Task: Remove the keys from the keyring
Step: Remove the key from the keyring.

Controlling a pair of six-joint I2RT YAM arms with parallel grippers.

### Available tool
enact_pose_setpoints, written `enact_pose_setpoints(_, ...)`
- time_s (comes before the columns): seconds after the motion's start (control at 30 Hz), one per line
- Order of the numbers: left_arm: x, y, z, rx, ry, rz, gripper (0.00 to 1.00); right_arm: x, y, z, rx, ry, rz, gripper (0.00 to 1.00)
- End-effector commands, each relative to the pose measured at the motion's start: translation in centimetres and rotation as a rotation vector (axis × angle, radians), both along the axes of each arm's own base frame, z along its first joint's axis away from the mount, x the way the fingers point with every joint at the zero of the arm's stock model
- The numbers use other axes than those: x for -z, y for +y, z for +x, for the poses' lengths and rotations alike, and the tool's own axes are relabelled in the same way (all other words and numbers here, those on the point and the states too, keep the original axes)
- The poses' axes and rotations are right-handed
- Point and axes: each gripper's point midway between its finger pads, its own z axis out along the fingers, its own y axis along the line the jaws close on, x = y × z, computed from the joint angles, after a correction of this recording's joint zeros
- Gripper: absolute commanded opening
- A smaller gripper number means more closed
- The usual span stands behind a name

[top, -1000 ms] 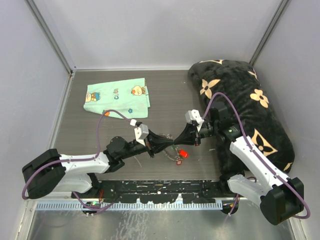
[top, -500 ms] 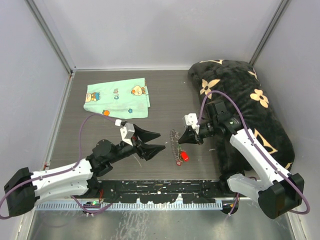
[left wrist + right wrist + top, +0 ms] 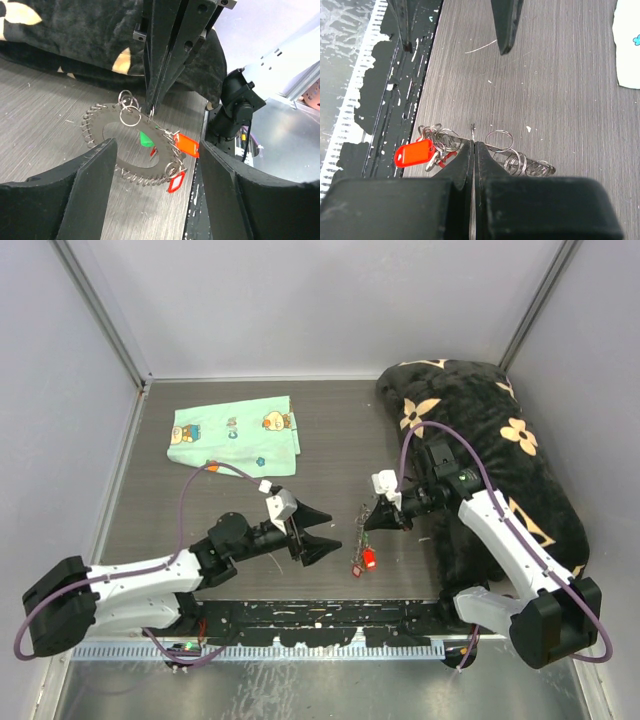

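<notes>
The keyring (image 3: 90, 126), a wide silver loop fringed with small rings, hangs tilted from my right gripper (image 3: 373, 519), its low edge well above the table. That gripper (image 3: 472, 145) is shut on the loop's wire (image 3: 532, 165). Keys with an orange head (image 3: 187, 145), a red head (image 3: 176, 182) and a green head (image 3: 145, 139) bunch at the ring's near side; the red one (image 3: 369, 558) dangles lowest. My left gripper (image 3: 336, 530) is open just left of the ring, not touching it. Its fingers (image 3: 97, 180) frame the ring with nothing between them.
A mint-green cartoon-print cloth (image 3: 235, 438) lies at the back left. A large black cushion with tan flowers (image 3: 500, 450) fills the right side, right behind my right arm. A black rail (image 3: 320, 617) runs along the table's near edge.
My left gripper has let go, opened and drawn back to the left of the keyring. My right gripper has stayed shut on the ring, which now hangs from it alone.
</notes>
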Motion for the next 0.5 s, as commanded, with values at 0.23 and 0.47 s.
enact_pose_setpoints(0.23,-2.6,-3.1,-0.2,0.111,-0.248,-0.113,0.64,-2.3,0.3,0.0,-0.056,-0.075,0.071,0.01)
enact_pose_setpoints(0.47,-1.3,-4.3,0.4,0.114,-0.249,-0.118,0.44,-2.1,0.4,-0.2,-0.072,-0.054,0.080,0.01)
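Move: The keyring's toothed metal disc hangs on edge, about 7 cm to the left hand's right, 1 cm ahead and some 6 cm below. From the left hand, the red tag is about 8 cm to the right, 5 cm back and 7 cm lower; the smaller red label is about 5 cm right, 8 cm back and 9 cm below. For the right hand, whose shut fingertips pinch it, the disc is level fore and aft, 1 cm left and 5 cm below. No new touch shows yet: the open left hand heads for the face of the disc hanging from the right fingertips, going about 5 cm down and to the right together, the drop steepening late. Its fingers close part way near the end. The right hand keeps its pinch on the keyring, almost still. ##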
